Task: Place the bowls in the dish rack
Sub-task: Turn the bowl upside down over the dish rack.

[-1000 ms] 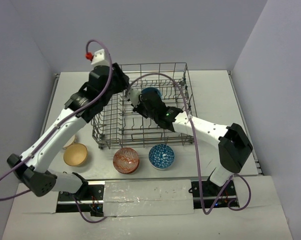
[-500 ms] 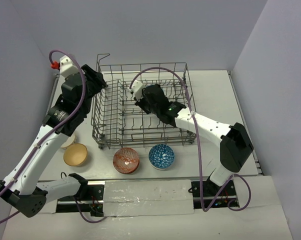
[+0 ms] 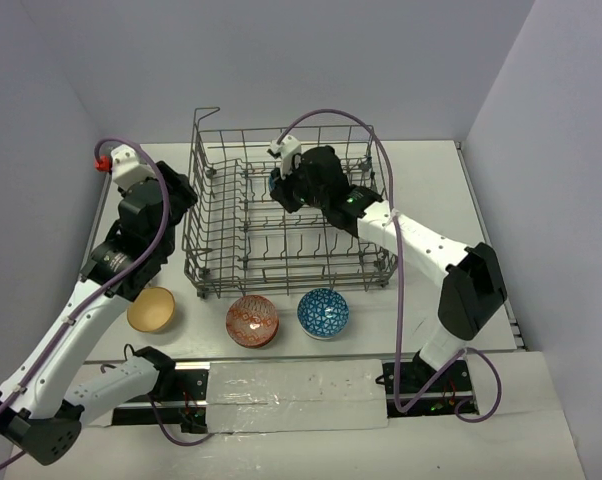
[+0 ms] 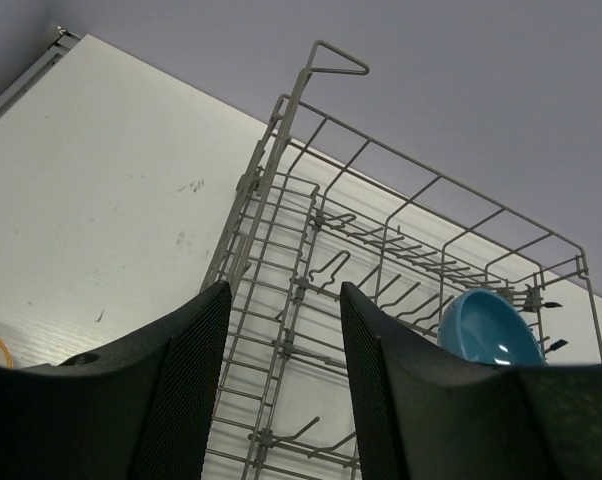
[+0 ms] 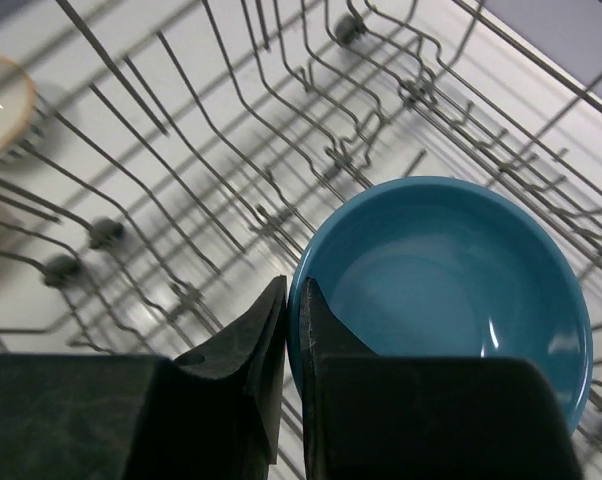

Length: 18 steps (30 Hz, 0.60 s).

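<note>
The dish rack (image 3: pixel 281 275), a grey wire basket, stands mid-table. My right gripper (image 3: pixel 284 188) hangs over its back half, shut on the rim of a plain blue bowl (image 5: pixel 451 270). One finger is inside the rim and one outside, seen in the right wrist view (image 5: pixel 293 290). The bowl hangs tilted over the tines (image 5: pixel 181 130). My left gripper (image 3: pixel 176 195) is outside the rack's left wall, open and empty (image 4: pixel 284 290), looking across the rack (image 4: pixel 281 125) at the blue bowl (image 4: pixel 489 330). In front of the rack sit a yellow bowl (image 3: pixel 151 309), a red patterned bowl (image 3: pixel 252 320) and a blue patterned bowl (image 3: pixel 323 313).
The rack's raised corner handle (image 3: pixel 206 112) stands at its far left corner. Grey walls close off the table's back and both sides. My right arm's cable (image 3: pixel 381 160) arcs above the rack's right side.
My left arm has swung left, from over the rack's back left corner to outside its left wall. My right gripper has carried the blue bowl toward the rack's back.
</note>
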### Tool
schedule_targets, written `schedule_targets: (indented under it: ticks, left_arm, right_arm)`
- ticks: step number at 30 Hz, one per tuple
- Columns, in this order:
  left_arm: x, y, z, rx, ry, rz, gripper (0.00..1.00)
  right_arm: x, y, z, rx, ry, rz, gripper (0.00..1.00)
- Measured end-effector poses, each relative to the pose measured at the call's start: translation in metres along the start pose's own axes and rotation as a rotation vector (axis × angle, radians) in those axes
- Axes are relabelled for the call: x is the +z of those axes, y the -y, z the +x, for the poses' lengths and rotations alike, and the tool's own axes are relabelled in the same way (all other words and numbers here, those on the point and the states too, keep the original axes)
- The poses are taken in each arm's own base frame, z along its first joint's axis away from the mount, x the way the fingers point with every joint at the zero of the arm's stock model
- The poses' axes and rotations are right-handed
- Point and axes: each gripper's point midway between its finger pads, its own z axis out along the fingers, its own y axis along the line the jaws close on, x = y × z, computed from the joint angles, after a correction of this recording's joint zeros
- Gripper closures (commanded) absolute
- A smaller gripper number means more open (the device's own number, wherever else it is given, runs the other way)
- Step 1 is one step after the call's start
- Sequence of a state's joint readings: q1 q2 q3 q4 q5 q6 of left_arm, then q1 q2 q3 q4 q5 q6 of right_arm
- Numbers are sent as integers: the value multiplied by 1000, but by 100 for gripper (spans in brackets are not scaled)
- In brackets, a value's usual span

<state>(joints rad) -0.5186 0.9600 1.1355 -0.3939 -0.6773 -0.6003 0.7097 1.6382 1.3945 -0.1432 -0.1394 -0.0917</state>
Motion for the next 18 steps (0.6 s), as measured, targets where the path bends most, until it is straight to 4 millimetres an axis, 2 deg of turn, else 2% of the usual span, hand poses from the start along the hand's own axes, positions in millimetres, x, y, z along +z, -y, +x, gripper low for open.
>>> schedule_targets:
  ticks: [4,13,18]
  left_arm:
    - [-1,-3,0,13,3,-4,47]
    - [-7,-24,20,59,-16,-21,47]
    - [-5,-29,32,78,-35,-31,47]
  right_arm:
    - [6,-8,-17,105,42,-49,100]
    - [24,-25,-40,352,108,-141,100]
    - [45,-28,-51,492,163,-173,100]
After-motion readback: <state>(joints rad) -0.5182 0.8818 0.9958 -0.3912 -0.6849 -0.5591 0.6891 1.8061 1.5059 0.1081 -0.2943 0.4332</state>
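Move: The right hand holds the blue bowl by its rim, the bowl's middle about 5 cm ahead of it, level sideways. The dish rack's middle lies roughly straight below, some 17 cm down. On the near side, about 22 cm down, the red bowl is some 26 cm back and 10 cm left, the patterned bowl about 24 cm back and 7 cm right. From the left hand, the rack's middle is about 5 cm ahead, 23 cm right and 27 cm down. Rolling about 30 degrees, the right hand carries the pinched bowl 6 cm left, rising; the left hand sinks. ##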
